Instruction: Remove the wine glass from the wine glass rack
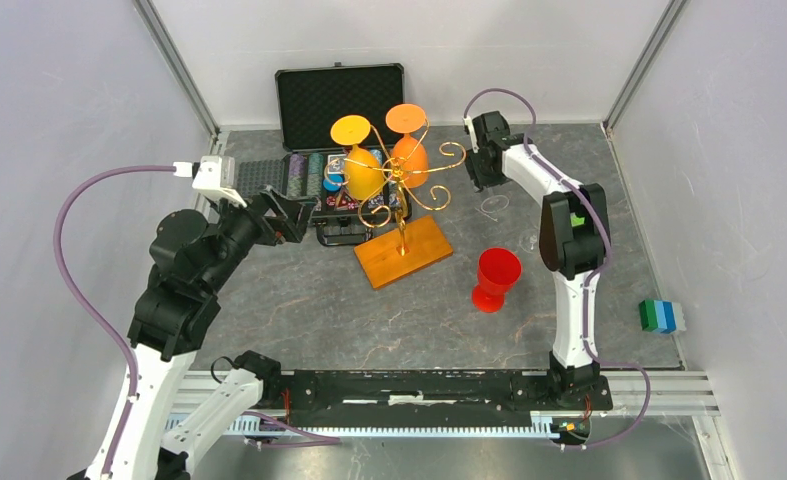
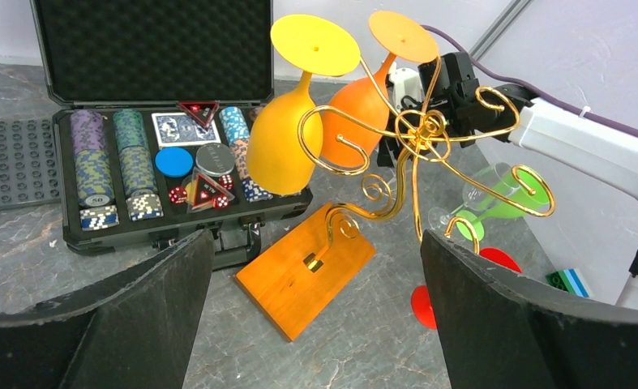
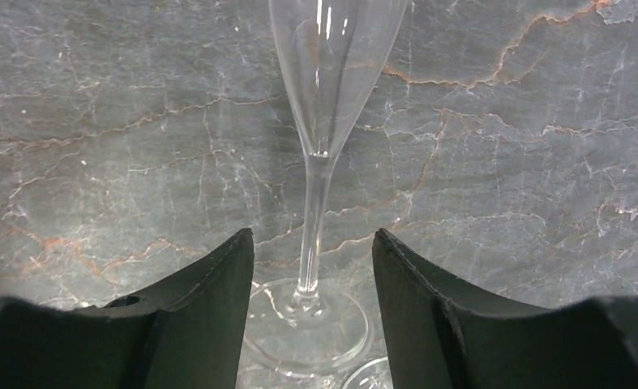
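Observation:
The golden wire rack (image 1: 401,182) stands mid-table on its wooden base (image 1: 404,251). A yellow glass (image 1: 362,168) and an orange glass (image 1: 410,156) hang upside down on it; both show in the left wrist view (image 2: 281,146) (image 2: 360,109). My right gripper (image 1: 486,180) is beside the rack's right spiral arm. In the right wrist view it (image 3: 311,235) is open, with the stem of a clear glass (image 3: 315,194) between the fingers and not touching them, foot nearest me. What bears that glass is the table. My left gripper (image 1: 299,215) is open and empty, facing the rack (image 2: 417,134).
An open black case of chips (image 1: 339,100) lies behind the rack. A red glass (image 1: 495,278) stands right of the base. A green glass (image 2: 494,190) lies beyond the rack. A grey studded plate (image 1: 259,175) is far left. Green and blue blocks (image 1: 661,315) sit at the right wall.

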You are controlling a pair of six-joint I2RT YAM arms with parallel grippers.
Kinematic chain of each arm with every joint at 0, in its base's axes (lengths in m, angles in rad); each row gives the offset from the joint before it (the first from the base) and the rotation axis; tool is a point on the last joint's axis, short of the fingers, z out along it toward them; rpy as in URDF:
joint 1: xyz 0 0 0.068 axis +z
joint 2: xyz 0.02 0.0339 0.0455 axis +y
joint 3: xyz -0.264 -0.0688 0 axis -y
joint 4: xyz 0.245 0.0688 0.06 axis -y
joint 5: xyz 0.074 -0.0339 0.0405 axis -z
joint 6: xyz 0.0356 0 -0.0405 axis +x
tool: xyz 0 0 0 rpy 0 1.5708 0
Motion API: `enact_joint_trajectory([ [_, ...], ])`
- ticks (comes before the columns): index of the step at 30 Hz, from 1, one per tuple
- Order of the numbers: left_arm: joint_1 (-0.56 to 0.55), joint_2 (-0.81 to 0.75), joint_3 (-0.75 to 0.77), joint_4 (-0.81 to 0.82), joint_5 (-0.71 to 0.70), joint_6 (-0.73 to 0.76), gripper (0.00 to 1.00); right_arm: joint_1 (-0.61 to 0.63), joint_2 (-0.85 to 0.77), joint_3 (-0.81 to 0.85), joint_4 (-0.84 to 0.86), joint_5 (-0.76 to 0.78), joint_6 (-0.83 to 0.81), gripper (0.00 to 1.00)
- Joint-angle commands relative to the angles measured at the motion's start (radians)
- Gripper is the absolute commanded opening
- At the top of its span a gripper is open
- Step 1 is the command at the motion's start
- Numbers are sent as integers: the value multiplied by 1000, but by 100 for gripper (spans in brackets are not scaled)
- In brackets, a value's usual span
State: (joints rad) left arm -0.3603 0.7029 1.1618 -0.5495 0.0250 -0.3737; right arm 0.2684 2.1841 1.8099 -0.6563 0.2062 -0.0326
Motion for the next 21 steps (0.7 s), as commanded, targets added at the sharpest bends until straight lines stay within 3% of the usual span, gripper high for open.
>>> enact_joint_trajectory([
  [1,-2,-9,-11,49,-22,52,100,3,28,43,59,33,-7,58],
  [9,-1,-9,-7,49,-35,49,100,4,63,34,95,16,6,39],
  [21,0,-11,6,46,-32,40,100,2,22,-34,179,-13,7,0],
])
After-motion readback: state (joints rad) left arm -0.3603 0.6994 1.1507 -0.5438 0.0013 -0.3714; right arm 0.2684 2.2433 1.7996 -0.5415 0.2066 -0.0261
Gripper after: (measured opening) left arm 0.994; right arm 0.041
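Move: The clear flute stands upright right at my right hand: its stem is about 2 cm ahead, level side to side, and its middle some 4 cm above my fingertips. The other clear glass stands roughly 7 cm back and 7 cm right, the green one about 8 cm back and 14 cm right, and the red one some 21 cm back and 5 cm left. From my left hand the flute is about 27 cm ahead, 38 cm right and 28 cm below. I close my right fingers from well over half open to nearly shut, pinching the flute's thin stem between the foot and the bowl. As they close I first sink a little over 2 cm beside the stem, then stop going down and ease forward to about 2 cm ahead of where I began, the wrist hardly turning. ##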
